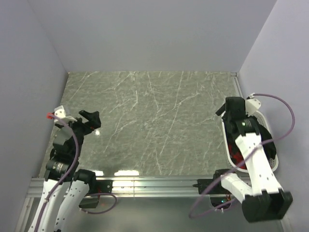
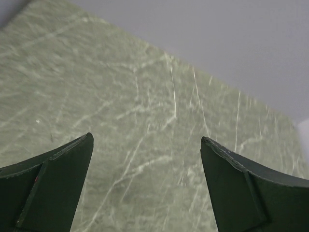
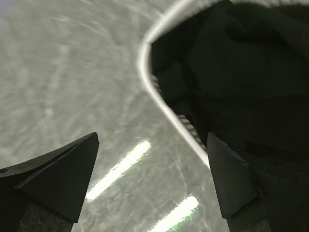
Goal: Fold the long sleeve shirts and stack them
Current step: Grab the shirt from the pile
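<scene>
Black cloth, the long sleeve shirts (image 3: 236, 67), lies bunched in a white basket (image 3: 143, 58) at the table's right edge; from above the dark cloth (image 1: 265, 134) shows beside my right arm. My right gripper (image 1: 231, 110) hangs open over the basket's far-left rim, one finger above the table and the other above the cloth, with nothing between them (image 3: 152, 136). My left gripper (image 1: 92, 122) is open over the bare left side of the table, empty (image 2: 146, 137).
The green marbled table (image 1: 154, 121) is walled at the back, left and right. The basket's white rim (image 1: 263, 116) is against the right wall. Something red (image 1: 236, 157) shows low in the basket. An aluminium rail (image 1: 154, 183) runs along the near edge.
</scene>
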`<act>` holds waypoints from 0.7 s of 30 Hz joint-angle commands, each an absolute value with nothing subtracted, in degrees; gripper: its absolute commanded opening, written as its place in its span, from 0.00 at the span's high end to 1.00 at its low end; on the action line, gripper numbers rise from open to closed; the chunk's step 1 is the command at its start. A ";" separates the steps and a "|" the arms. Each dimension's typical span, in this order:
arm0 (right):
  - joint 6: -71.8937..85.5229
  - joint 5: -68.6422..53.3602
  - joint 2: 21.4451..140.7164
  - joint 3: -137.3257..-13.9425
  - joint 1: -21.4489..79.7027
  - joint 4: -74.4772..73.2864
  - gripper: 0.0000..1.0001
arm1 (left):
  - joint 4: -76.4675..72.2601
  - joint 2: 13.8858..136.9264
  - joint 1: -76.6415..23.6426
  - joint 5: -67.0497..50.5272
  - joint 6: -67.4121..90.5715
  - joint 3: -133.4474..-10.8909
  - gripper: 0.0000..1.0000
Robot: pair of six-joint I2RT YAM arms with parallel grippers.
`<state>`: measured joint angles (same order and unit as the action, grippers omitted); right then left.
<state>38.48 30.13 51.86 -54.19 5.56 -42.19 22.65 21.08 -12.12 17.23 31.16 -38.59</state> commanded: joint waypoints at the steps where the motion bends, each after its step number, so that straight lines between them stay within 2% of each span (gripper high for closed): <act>1: 45.61 32.44 58.85 -58.70 -0.42 -52.55 0.00 | 21.80 23.29 -13.44 11.69 30.59 -37.98 0.01; 2: 46.31 31.82 60.37 -59.23 -5.22 -52.91 0.00 | 20.32 23.81 -13.62 10.99 30.76 -37.53 0.01; 6: 50.61 34.27 68.27 -61.78 -10.79 -54.58 0.00 | 17.75 23.38 -14.85 9.23 30.06 -34.72 0.01; 16: 54.05 37.09 75.49 -58.36 -18.80 -44.30 0.00 | 18.81 21.36 -17.75 11.25 28.39 -34.37 0.01; 20: 52.47 36.82 75.94 -55.99 -20.04 -40.00 0.30 | 18.98 21.45 -18.28 10.90 27.78 -34.37 0.01; 21: 52.12 37.52 76.11 -55.46 -20.21 -39.21 0.46 | 18.90 21.45 -18.54 10.81 27.77 -34.37 0.01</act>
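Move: The dark shirt on the pile lies about 13 cm to the right hand's right, some 2 cm nearer the base and 11 cm below. The basket holding it is centred about 9 cm back and 13 cm right of this hand, 16 cm down. A red garment in its near part sits roughly 15 cm back and 7 cm right of the hand, 14 cm lower. From the left hand the shirt is about 75 cm right, 2 cm farther out and 17 cm below. Sweeping right about 12 cm and down some 9, the open right hand comes in over the basket, turning clockwise about 35 degrees and tipping further down. Its fingertips enter the folds of the dark shirt and, at the end, close to about two thirds open. The left hand, wide open and empty, shifts about 4 cm right and 3 cm down. ##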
